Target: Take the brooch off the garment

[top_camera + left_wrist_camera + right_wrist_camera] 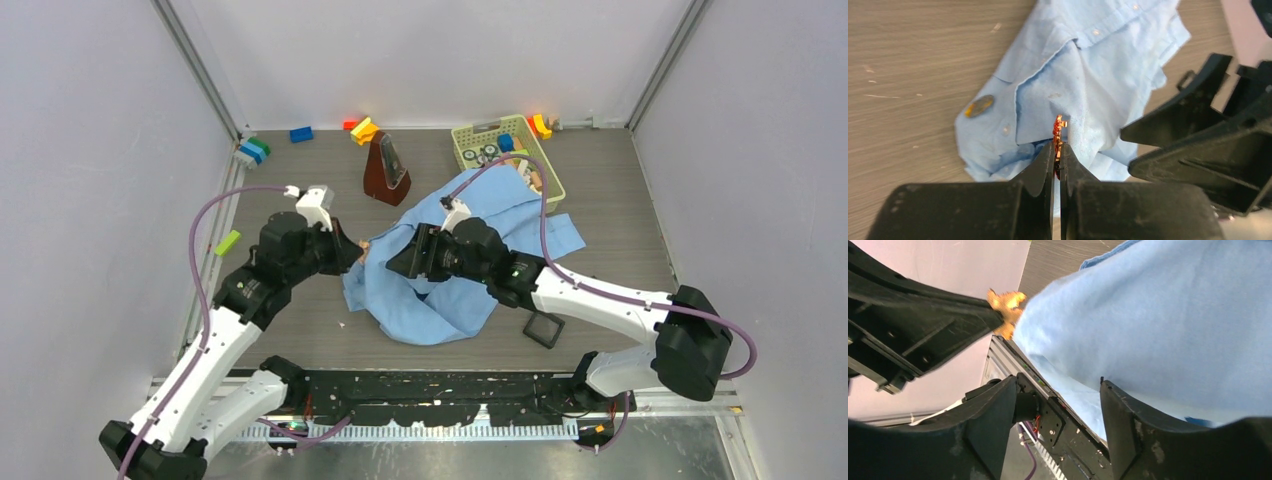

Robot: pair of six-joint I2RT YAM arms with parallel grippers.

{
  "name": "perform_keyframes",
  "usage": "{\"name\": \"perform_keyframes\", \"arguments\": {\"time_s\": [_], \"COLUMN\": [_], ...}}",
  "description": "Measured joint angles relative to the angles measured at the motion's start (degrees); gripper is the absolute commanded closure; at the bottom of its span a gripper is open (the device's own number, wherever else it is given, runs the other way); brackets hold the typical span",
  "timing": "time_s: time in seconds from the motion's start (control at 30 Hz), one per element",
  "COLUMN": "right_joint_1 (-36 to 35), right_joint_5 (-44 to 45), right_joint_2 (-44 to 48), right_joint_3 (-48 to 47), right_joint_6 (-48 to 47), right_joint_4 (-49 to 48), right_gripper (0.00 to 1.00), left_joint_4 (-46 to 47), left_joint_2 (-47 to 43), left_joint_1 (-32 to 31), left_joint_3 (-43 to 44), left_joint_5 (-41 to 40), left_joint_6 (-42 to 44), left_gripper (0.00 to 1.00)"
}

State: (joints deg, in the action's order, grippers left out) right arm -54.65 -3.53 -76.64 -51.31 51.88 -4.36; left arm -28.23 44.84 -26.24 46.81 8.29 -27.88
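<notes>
The light-blue garment (560, 235) lies crumpled mid-table. My left gripper (352, 252) is at its left edge, shut on the small orange-gold brooch (1059, 131), which sticks up edge-on between the fingertips (1045, 160). The cloth (1098, 65) rises to a peak against the brooch; whether it is still pinned I cannot tell. My right gripper (400, 262) hovers just right of it over the garment, open, with nothing between its fingers (1125, 415). In the right wrist view the brooch (1005, 307) sits at the tip of the left gripper's jaws, touching the cloth (1158, 325).
A brown metronome (385, 170) stands behind the garment. A green basket (505, 150) sits at the back right with a sleeve lapping against it. Coloured blocks (362, 130) line the back wall. A black square piece (543, 328) lies near the front, a green block (228, 242) at the left.
</notes>
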Motion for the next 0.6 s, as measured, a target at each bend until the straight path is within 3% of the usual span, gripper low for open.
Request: {"name": "perform_keyframes", "arguments": {"time_s": [0.2, 0.33, 0.5, 0.6], "right_joint_1": [0.0, 0.0, 0.0, 0.0], "right_joint_5": [2.93, 3.85, 2.08, 1.38], "right_joint_2": [0.0, -0.28, -3.17, -3.82], "right_joint_3": [-1.86, -3.72, -9.09, -9.53], "right_joint_6": [-1.42, -3.21, -7.98, -9.6], "right_joint_4": [1.97, 5.29, 9.64, 10.45], "right_gripper": [0.2, 0.05, 0.04, 0.09], "left_joint_4": [-14.14, -24.04, -35.91, -40.92], "left_joint_2": [8.74, 15.08, 21.03, 21.77], "left_joint_1": [0.0, 0.0, 0.0, 0.0], "left_joint_3": [13.68, 21.31, 29.81, 32.76], "left_joint_5": [-8.61, -7.72, -3.17, -3.87], "left_joint_6": [7.89, 13.77, 19.8, 21.57], "left_gripper": [1.0, 1.0, 1.0, 1.0]}}
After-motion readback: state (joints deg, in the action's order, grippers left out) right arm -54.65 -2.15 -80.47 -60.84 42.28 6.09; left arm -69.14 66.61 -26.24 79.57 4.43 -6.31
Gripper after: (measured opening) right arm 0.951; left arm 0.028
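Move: The brooch is already in the left fingertips. The bare table beside the garment, the likely place to take it, lies about 12 cm left, 8 cm back and 20 cm below that hand. The garment's middle is some 16 cm right, level and 17 cm below; the metronome stands 14 cm ahead, 3 cm right, 12 cm lower. From the right hand the brooch is about 5 cm left, 1 cm ahead and slightly higher. Keeping the brooch pinched in its shut fingertips, the left hand carries it away from the right hand: left and slightly forward at first, then back towards its base, ending about 4 cm left and 2 cm back, while the wrist tips the fingers some 30 degrees steeper downward. The empty right hand opens its already parted fingers to nearly full width and drifts about a centimetre forward. ##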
